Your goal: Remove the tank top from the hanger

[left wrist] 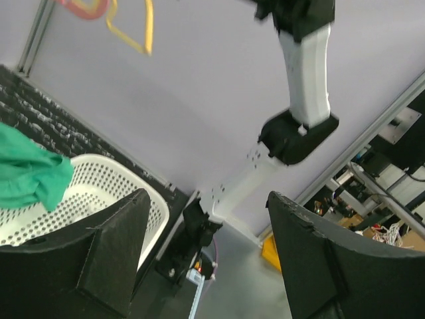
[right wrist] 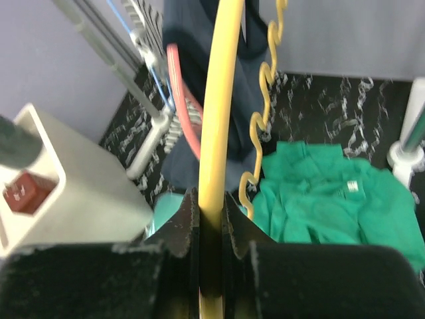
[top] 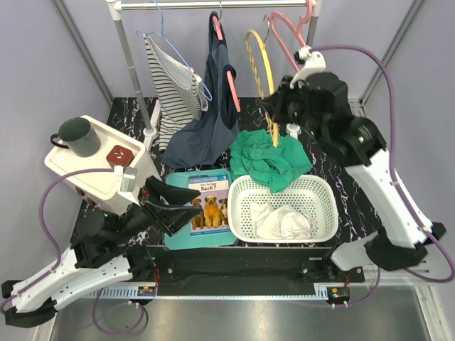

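Observation:
A bare yellow hanger (top: 257, 67) hangs on the rail (top: 185, 4). My right gripper (top: 274, 119) is shut on its lower end, seen in the right wrist view as a yellow bar (right wrist: 219, 100) clamped at my gripper (right wrist: 211, 219). A green garment (top: 270, 160) lies crumpled below it, on the table and over the rim of the white basket (top: 323, 186); it also shows in the right wrist view (right wrist: 325, 206). A navy tank top (top: 213, 114) hangs on a red hanger (top: 229, 78). A striped tank top (top: 174, 89) hangs on a blue hanger. My left gripper (top: 167, 202) is open and empty, raised above the book.
A white cloth (top: 281, 222) lies in the basket. A book lies on a teal tray left of it. A white shelf (top: 92, 174) at the left holds a dark mug (top: 78, 136) and a red block (top: 119, 155). An empty pink hanger (top: 288, 39) hangs at the right.

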`<state>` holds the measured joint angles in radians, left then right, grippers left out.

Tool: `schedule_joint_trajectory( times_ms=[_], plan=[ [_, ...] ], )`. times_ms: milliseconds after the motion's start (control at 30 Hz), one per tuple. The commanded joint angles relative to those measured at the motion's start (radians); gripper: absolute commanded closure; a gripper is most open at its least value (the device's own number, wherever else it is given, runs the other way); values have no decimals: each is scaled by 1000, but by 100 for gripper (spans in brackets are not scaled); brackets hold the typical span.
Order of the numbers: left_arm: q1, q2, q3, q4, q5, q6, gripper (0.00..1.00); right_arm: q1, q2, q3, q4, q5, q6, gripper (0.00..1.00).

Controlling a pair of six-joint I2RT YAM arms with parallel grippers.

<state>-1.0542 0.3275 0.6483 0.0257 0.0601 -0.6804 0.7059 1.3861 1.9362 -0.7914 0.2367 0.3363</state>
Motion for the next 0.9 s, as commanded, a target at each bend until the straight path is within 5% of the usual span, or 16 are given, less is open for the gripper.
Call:
schedule_joint_trajectory(
  times_ms=[0,233,867],
  plan=[
    [-3,-88,-18,-53,49,-11,24,-59,163,263,37,-48,-14,100],
    [-3,-157,24,-214,63,39,24,-187,435,687,-80,-267,76,100],
    [-3,-189,149,-446,86,24,24,-367,464,541,7,-461,322,100]
  ],
)
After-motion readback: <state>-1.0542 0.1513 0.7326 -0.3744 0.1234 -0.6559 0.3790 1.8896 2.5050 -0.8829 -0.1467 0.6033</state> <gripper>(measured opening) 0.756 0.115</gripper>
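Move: The right hand holds the bare yellow hanger. The free stretch of rail it goes to lies about 25 cm ahead, 4 cm to the right and 8 cm up. The pink hangers are some 22 cm ahead, 8 cm right, near hand height; the navy tank top is 22 cm ahead, 12 cm left, 14 cm lower; the green top lies 14 cm ahead, 4 cm right, 30 cm down. For the empty left hand that stretch is about 45 cm ahead, 17 cm right, 15 cm up. Forward, fast at first and then easing, the right hand carries the yellow hanger some 13 cm to the rail, arching up about 4 cm and sinking back, to set its hook over between the navy tank top and the pink hangers. It keeps its pinch while the wrist rolls left side up and tips down, some 20 degrees altogether. The left hand draws back, left and down, fingers open. ##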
